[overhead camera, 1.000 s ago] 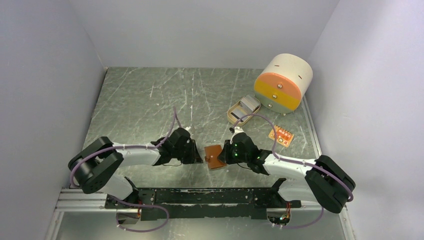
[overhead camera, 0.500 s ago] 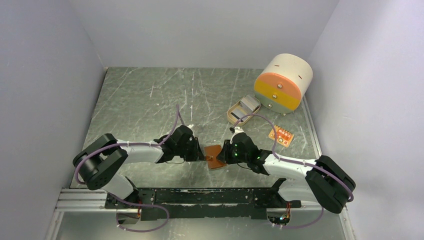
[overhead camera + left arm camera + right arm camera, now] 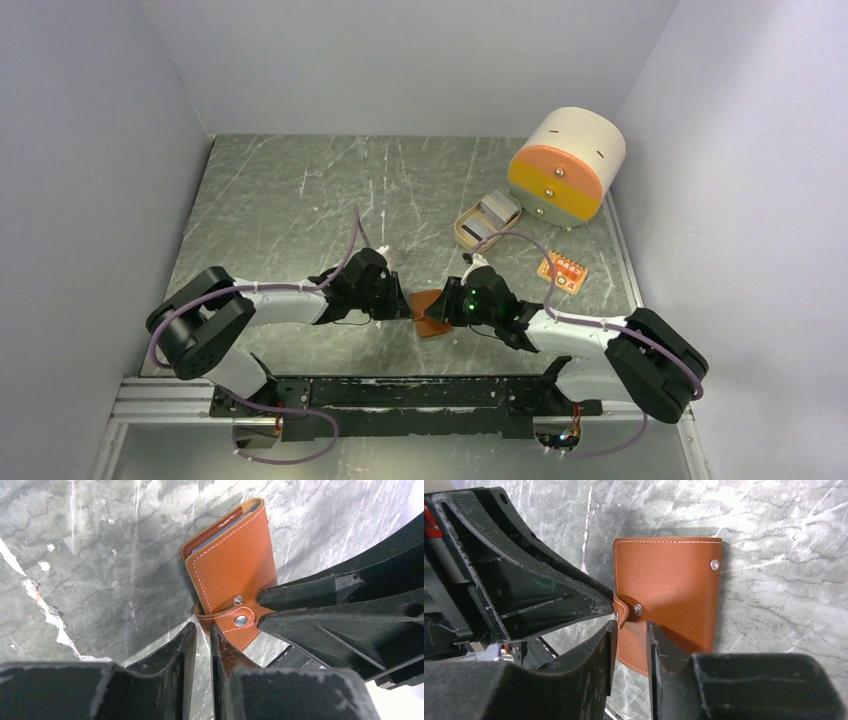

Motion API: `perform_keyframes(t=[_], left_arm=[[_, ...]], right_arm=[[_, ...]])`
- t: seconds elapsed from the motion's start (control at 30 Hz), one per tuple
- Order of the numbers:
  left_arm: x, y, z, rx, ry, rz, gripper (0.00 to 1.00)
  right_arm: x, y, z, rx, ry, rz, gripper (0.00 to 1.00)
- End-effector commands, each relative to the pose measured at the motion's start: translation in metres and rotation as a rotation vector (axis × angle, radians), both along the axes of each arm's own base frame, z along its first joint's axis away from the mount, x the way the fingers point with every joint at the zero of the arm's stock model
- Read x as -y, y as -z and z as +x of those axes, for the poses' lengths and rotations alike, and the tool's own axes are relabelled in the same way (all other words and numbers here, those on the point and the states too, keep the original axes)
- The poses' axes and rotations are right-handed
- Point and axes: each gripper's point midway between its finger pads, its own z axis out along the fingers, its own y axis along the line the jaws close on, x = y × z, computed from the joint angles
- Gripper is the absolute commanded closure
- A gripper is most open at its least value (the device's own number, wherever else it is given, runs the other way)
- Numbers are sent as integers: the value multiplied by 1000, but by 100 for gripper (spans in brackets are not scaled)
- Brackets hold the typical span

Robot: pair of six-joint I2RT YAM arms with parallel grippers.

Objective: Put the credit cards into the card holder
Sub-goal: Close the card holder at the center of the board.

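Note:
The card holder [image 3: 430, 314] is a brown leather wallet lying folded on the table between both arms, also seen in the left wrist view [image 3: 227, 565] and the right wrist view [image 3: 669, 580]. Its strap [image 3: 626, 611] with the snap curls round one edge. My left gripper [image 3: 202, 629] stands at that strap, its jaws a thin slit apart with the strap's edge between them. My right gripper [image 3: 631, 630] is open, and its fingertips are over the wallet by the strap's snap. The credit cards [image 3: 497, 209], a pale stack, rest in a dish at the back right.
A tan oval dish [image 3: 466, 232] holds the cards. Behind it stands a cream-and-orange drum-shaped drawer box [image 3: 565, 165]. A small orange piece [image 3: 563, 272] lies behind my right arm. Grey walls close in the table on three sides.
My left gripper has moved slightly right, still at the wallet's strap. The right gripper's jaws have widened by the strap's snap. The wallet has hardly shifted.

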Motion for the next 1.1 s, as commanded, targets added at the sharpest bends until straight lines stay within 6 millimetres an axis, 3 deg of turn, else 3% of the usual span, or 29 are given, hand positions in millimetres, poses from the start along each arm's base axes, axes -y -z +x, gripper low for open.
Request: perform_keyframes(t=[0.0, 0.37, 0.7, 0.93, 1.07], left_arm=[[7, -9, 9, 28, 10, -19, 78], [9, -8, 9, 24, 11, -19, 78], [9, -7, 9, 23, 13, -18, 78], [10, -5, 8, 17, 19, -20, 78], [10, -6, 8, 19, 19, -21, 78]], right_arm=[[-8, -3, 1, -8, -6, 27, 69], [-20, -6, 1, -12, -41, 57, 72], [-21, -4, 6, -8, -33, 38, 82], [-19, 0, 7, -15, -28, 17, 83], [-18, 1, 9, 3, -33, -8, 97]])
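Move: The card holder's strap end, with its snap cap, is about 2 cm to the left of my right fingertips, level fore and aft and some 1 cm lower. The holder's middle lies roughly 1 cm ahead and 1 cm to the right of that hand, 2 cm down; the card tray stands 20 cm ahead and 12 cm right, 3 cm lower. From my left fingertips the strap end is about 2 cm to the right, at about the same height. I dip my right fingertips barely 1 cm, then slide them about 1.5 cm left, into the free end of the holder's strap, narrowing their gap from about a third open to nearly shut beside the snap cap. My left hand stays put with its narrow gap unchanged, its tips at the strap's fold on the holder's left edge. ##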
